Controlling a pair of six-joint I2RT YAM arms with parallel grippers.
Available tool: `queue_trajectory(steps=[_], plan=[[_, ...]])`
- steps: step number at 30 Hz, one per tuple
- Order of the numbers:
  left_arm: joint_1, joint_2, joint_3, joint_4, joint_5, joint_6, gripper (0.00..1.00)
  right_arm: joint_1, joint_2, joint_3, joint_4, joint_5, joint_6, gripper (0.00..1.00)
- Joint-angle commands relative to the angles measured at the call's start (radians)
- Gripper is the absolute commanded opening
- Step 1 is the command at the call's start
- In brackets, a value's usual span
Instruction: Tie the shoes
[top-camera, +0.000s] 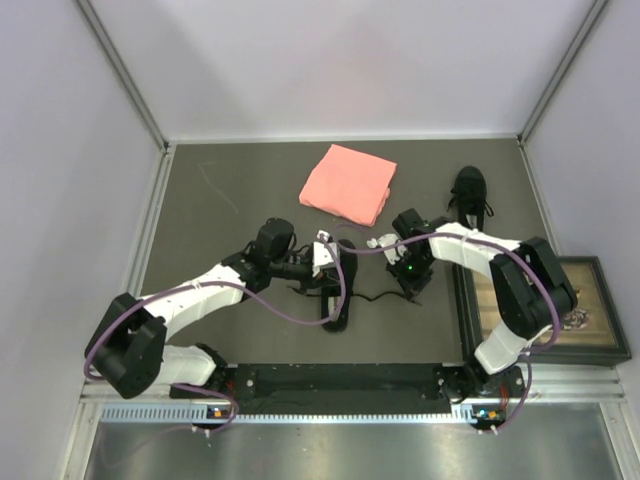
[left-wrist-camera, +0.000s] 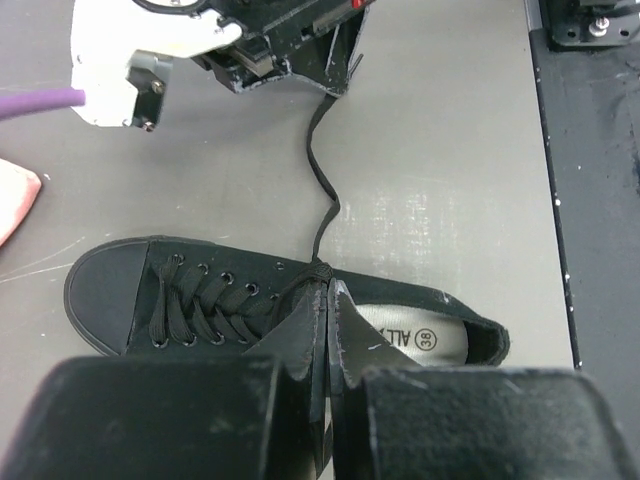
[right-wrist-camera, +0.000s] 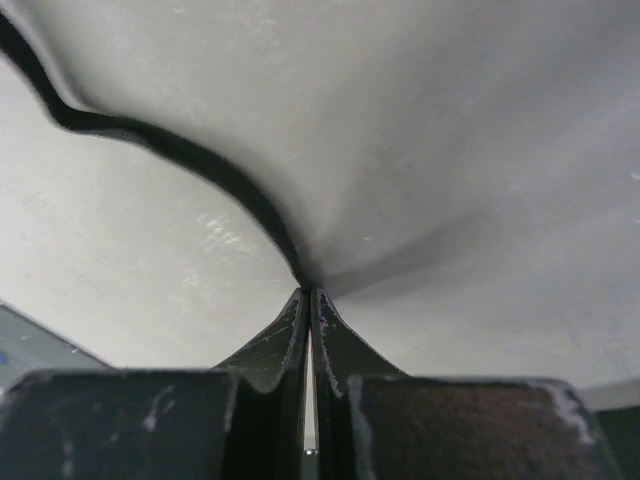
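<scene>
One black shoe (top-camera: 337, 296) lies between the arms; in the left wrist view (left-wrist-camera: 120, 290) its toe points left and its pale insole (left-wrist-camera: 425, 335) shows. My left gripper (left-wrist-camera: 330, 292) is shut on a lace at the knot over the shoe's tongue; in the top view it (top-camera: 331, 272) is above the shoe. A thin black lace (left-wrist-camera: 322, 190) runs from the knot to my right gripper (left-wrist-camera: 335, 88). My right gripper (right-wrist-camera: 306, 290) (top-camera: 414, 295) is shut on that lace (right-wrist-camera: 160, 138), low over the table right of the shoe. The second black shoe (top-camera: 470, 196) lies at the back right, untouched.
A pink folded cloth (top-camera: 348, 183) lies at the back middle, its corner also in the left wrist view (left-wrist-camera: 15, 200). A black-rimmed open box stands at the right edge beside the right arm. Grey walls close in the table on three sides.
</scene>
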Motion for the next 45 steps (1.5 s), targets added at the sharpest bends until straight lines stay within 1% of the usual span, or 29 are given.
queue_trajectory(steps=[1,2,4,5,7,8,10,11,15,17,25,27,28,30,31,32,33,34,36,39,42,43,45], plan=[[-0.001,-0.047,-0.022,0.01,0.037,0.057,0.0,-0.056,-0.034,0.11,-0.055,-0.137,-0.011,0.0],[-0.001,-0.052,-0.025,0.008,0.04,0.066,0.0,-0.077,-0.058,0.188,-0.09,-0.241,-0.013,0.0],[-0.001,-0.064,-0.032,0.008,0.048,0.095,0.0,-0.101,-0.08,0.262,-0.109,-0.326,0.001,0.0],[-0.001,-0.067,-0.037,0.008,0.052,0.105,0.0,-0.105,-0.087,0.325,-0.118,-0.405,0.001,0.0],[-0.001,-0.071,-0.039,0.002,0.06,0.135,0.0,-0.104,-0.098,0.377,-0.104,-0.471,0.035,0.0],[-0.001,-0.075,-0.039,0.004,0.06,0.144,0.0,-0.099,-0.092,0.431,-0.097,-0.525,0.046,0.0],[-0.001,-0.076,-0.042,0.005,0.066,0.161,0.0,-0.085,-0.049,0.483,-0.075,-0.558,0.081,0.0],[-0.001,-0.075,-0.04,0.007,0.071,0.166,0.0,-0.061,-0.032,0.537,-0.071,-0.579,0.089,0.0],[-0.001,-0.079,-0.052,0.013,0.072,0.19,0.0,0.008,0.058,0.631,-0.006,-0.627,0.164,0.0],[-0.001,-0.085,-0.056,0.005,0.072,0.212,0.0,0.045,0.103,0.657,0.037,-0.625,0.202,0.0],[-0.001,-0.113,-0.079,-0.015,0.068,0.237,0.0,0.204,0.235,0.698,0.147,-0.616,0.287,0.0],[-0.001,-0.116,-0.085,-0.01,0.063,0.233,0.0,0.221,0.265,0.707,0.173,-0.614,0.293,0.0],[-0.001,-0.113,-0.086,-0.008,0.06,0.233,0.0,0.237,0.276,0.706,0.182,-0.618,0.338,0.0],[-0.001,-0.111,-0.092,0.001,0.057,0.232,0.0,0.243,0.302,0.717,0.181,-0.636,0.354,0.01],[-0.001,-0.11,-0.094,0.005,0.052,0.232,0.0,0.244,0.308,0.73,0.155,-0.64,0.36,0.1],[-0.001,-0.11,-0.094,0.014,0.051,0.229,0.0,0.238,0.314,0.767,0.123,-0.647,0.35,0.2],[-0.001,-0.107,-0.094,0.018,0.048,0.227,0.0,0.231,0.313,0.784,0.056,-0.644,0.333,0.45],[-0.001,-0.105,-0.094,0.025,0.042,0.226,0.0,0.222,0.304,0.793,0.034,-0.631,0.311,0.54],[-0.001,-0.102,-0.1,0.053,0.037,0.21,0.0,0.168,0.267,0.77,0.015,-0.634,0.305,0.67],[-0.001,-0.098,-0.102,0.073,0.029,0.215,0.0,0.093,0.194,0.698,-0.032,-0.662,0.242,0.67],[-0.001,-0.087,-0.091,0.059,-0.001,0.217,0.0,0.062,0.117,0.594,-0.074,-0.694,0.141,0.65],[-0.001,-0.082,-0.089,0.064,-0.004,0.214,0.0,0.062,0.085,0.536,-0.083,-0.697,0.076,0.65],[0.0,-0.078,-0.091,0.074,-0.001,0.21,0.0,0.062,0.058,0.481,-0.077,-0.703,0.038,0.64]])
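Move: The right fingers, down at the table, already pinch the end of the right-hand lace. The left fingertips they carry it to are about 22 cm left, roughly level in reach and 12 cm higher. The shoe's middle is 21 cm left, 3 cm farther out and 2 cm up. From the left hand, holding a lace loop, the right lace end is 22 cm right, level in reach and 12 cm below; the shoe's middle is 2 cm ahead, 1 cm right and 9 cm below. Whip the right gripper up some 20 cm and out about 8 cm with the lace end, swinging some 25 cm left as you sink and draw in over the left fingers, tips tilted about 40 degrees to point left. Open there, then back off to the right and slightly outward. Keep the left gripper pinching its loop, twisting some 12 degrees. ##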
